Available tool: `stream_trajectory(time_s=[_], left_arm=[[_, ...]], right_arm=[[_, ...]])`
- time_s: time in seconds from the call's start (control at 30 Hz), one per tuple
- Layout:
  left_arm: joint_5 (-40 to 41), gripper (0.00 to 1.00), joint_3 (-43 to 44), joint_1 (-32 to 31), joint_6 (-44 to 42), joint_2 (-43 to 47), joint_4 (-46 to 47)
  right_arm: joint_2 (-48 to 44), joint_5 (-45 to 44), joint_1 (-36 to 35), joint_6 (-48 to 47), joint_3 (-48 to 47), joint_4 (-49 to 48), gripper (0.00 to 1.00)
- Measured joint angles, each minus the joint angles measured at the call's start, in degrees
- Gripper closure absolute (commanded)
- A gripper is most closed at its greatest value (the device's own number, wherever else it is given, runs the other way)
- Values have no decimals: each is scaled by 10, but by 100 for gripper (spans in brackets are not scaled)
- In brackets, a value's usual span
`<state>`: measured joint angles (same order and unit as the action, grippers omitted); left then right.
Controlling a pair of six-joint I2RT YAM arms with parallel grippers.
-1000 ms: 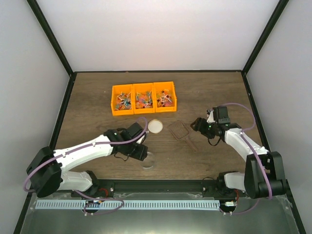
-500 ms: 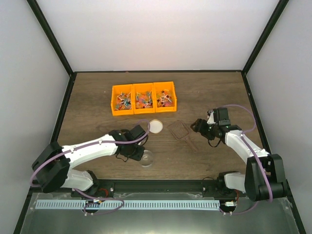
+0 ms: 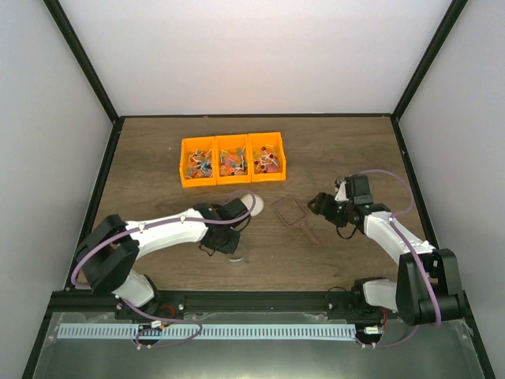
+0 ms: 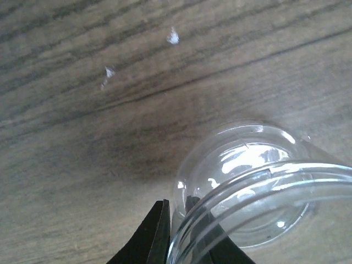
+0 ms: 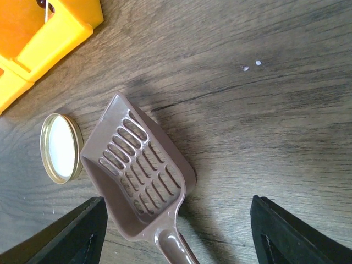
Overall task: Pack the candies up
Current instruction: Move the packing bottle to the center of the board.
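The candies are small mixed-colour wrapped sweets filling three joined orange bins at the back of the table. A clear jar stands on the wood near the front, and my left gripper is shut on its rim, one finger outside and the other seen through the wall. In the top view that left gripper sits over the jar. My right gripper is open, hanging just above a brown slotted scoop without touching it.
A round cream lid with a gold rim lies left of the scoop, half hidden under the left arm from above. The scoop points its handle toward the near right. A bin corner shows at the right wrist view's top left.
My left gripper has come down to the jar and shut on its rim. The right gripper has edged a little toward the scoop and stays open.
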<state>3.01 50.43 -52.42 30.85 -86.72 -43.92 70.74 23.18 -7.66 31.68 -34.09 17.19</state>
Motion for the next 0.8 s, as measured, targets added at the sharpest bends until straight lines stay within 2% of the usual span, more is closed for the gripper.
stream_trajectory(time_s=[0.33, 0.7, 0.8], left_arm=[[38, 88, 29, 35, 2, -42, -11], [44, 86, 29, 171, -51, -44, 8], [45, 81, 34, 203, -68, -56, 13]], right_arm=[[5, 9, 0, -1, 4, -7, 25], [5, 11, 0, -6, 4, -7, 25], [5, 12, 0, -10, 4, -7, 24]])
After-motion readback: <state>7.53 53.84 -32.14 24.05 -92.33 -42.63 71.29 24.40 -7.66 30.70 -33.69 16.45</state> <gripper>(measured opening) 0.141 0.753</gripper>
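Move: The packing bottle, already pinched by its wall, has its middle some 3 cm right of the left hand and 2 cm back. From this hand the left orange tray lies about 25 cm ahead and 9 cm left, the middle tray 26 cm ahead and 1 cm right, and the round lid 12 cm ahead and 7 cm right, all slightly lower. The right hand has the packing bottle some 24 cm left and 13 cm back. The packing bottle, its wall still pinched in the left fingers, is drawn along just over the board, first forward, then on a forward-left diagonal towards the left orange tray. The hand travels roughly 11 cm, slow at first and then faster, staying low while the wrist turns about 15 degrees counter-clockwise; the grip stays shut. ##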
